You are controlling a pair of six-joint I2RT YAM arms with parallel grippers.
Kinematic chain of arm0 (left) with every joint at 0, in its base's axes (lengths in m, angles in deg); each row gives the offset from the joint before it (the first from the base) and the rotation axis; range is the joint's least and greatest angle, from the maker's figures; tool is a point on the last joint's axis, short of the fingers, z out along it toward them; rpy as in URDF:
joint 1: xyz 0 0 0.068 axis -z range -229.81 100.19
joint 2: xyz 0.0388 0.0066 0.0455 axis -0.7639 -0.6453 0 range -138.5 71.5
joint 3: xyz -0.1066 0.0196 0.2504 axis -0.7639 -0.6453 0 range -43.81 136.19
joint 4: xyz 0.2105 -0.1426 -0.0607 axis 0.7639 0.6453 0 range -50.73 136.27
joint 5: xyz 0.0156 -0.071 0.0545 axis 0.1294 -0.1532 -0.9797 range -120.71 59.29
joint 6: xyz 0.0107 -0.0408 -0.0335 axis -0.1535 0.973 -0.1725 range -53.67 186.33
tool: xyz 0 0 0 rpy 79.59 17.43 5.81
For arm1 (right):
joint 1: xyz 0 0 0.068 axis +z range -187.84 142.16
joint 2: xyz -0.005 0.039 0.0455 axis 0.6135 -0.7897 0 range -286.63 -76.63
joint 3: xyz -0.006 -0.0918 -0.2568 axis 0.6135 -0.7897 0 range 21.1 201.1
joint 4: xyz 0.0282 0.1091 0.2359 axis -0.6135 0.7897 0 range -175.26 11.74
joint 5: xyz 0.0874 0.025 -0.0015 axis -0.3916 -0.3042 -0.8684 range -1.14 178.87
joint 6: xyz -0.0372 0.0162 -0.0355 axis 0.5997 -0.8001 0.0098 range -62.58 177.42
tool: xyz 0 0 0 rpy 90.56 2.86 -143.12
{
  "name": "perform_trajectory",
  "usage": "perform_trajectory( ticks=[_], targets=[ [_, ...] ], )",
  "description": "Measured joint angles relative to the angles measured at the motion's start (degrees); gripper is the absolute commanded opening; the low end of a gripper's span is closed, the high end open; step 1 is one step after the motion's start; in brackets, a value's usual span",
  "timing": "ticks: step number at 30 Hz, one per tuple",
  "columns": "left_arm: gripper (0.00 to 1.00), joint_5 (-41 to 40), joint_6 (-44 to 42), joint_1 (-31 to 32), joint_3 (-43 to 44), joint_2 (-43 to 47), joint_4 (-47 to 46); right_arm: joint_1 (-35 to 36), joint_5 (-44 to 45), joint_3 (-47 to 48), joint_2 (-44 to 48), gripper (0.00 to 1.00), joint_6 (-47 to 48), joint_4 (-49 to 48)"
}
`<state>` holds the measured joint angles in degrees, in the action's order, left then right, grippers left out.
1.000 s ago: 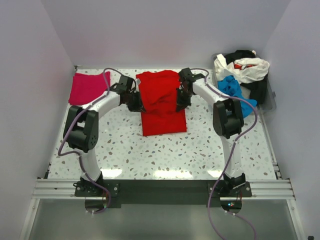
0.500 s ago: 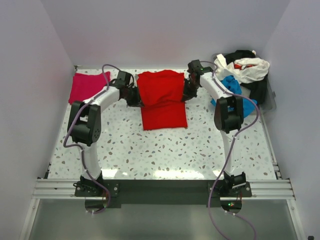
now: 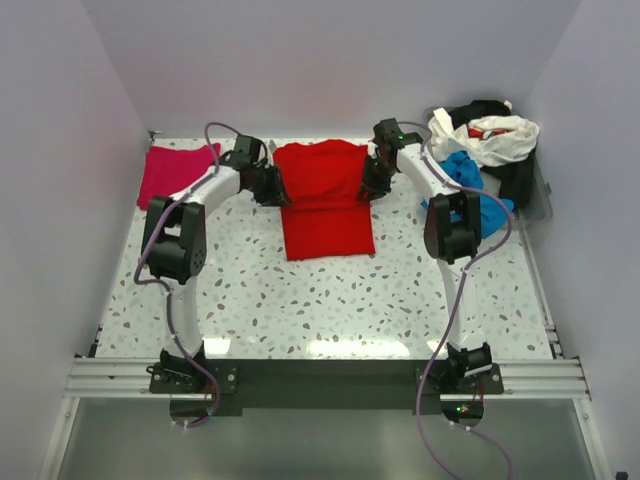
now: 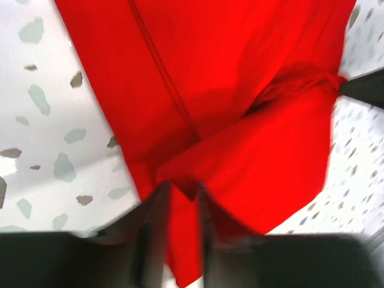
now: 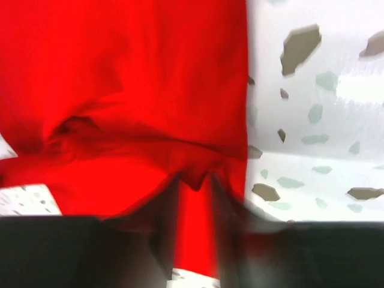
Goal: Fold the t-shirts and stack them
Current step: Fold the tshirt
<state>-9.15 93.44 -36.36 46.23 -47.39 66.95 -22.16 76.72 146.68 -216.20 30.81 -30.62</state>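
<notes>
The large red t-shirt (image 3: 325, 195) lies partly folded at the table's far middle. My left gripper (image 3: 273, 190) is opening at its left edge, and my right gripper (image 3: 367, 188) is opening at its right edge. In the left wrist view (image 4: 183, 195) a fold of red cloth (image 4: 240, 120) sits between the fingers. The right wrist view (image 5: 195, 186) shows the same with red cloth (image 5: 120, 90). A magenta-pink t-shirt (image 3: 175, 172) lies folded at the far left. A bright blue shirt (image 3: 468, 180), white shirt (image 3: 490, 140) and black shirt (image 3: 515, 180) lie heaped at the far right.
The heap of shirts sits in a container (image 3: 540, 195) at the table's far right edge. White walls close in the back and both sides. The speckled table top (image 3: 330, 300) stretches in front of the red shirt.
Both grippers have carried the red shirt's upper layer away from me toward the far edge, and the fold now lies flatter and longer.
</notes>
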Motion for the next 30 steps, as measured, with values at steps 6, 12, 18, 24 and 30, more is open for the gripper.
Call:
perform_trajectory(
  ticks=[6, 12, 18, 24, 30],
  targets=[
    [0.80, -1.49, 1.99, -1.09, 3.82, -0.20, -1.57, -0.55, -0.48, 1.46, 1.07, 0.72, -2.36, -3.32],
    [0.81, -2.27, 2.25, -1.86, 0.04, 5.49, -5.44, -0.85, -1.07, -4.26, 8.07, 0.72, -2.80, -7.43],
    [0.81, -2.47, 0.48, 0.98, -13.05, 12.74, -6.71, -0.85, -1.66, -18.82, 18.34, 0.72, -1.51, -9.97],
    [0.82, -3.69, -0.28, 6.01, -22.67, 16.52, -5.70, -0.85, -2.73, -35.82, 24.48, 0.72, -0.57, -11.89],
    [0.78, -5.31, -0.22, 8.07, -27.28, 20.37, -5.84, -0.46, -3.87, -44.76, 25.97, 0.71, -0.70, -13.62]
  ],
)
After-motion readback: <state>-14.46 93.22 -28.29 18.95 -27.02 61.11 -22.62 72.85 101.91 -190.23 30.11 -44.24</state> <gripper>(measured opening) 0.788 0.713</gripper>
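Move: Some 13 cm back of the left hand, 1 cm to its right and 5 cm below lies the folded red shirt's near left corner; the folded crimson shirt lies about 11 cm ahead and 23 cm left of this hand. From the right hand, the near right corner is about 13 cm back, 2 cm right and 4 cm down; the blue cloth is roughly 5 cm ahead and 22 cm right. Both hands' fingers are still at the turned-over edge. Opening wide, both grippers let go of the turned-over edge, carry on forward about 3 cm while lifting some 5 to 7 cm clear, then swing back roughly 15 cm and down towards the red shirt's two near corners. They slow there with fingers open, the left over the left corner, the right over the right one, not yet pinching. ##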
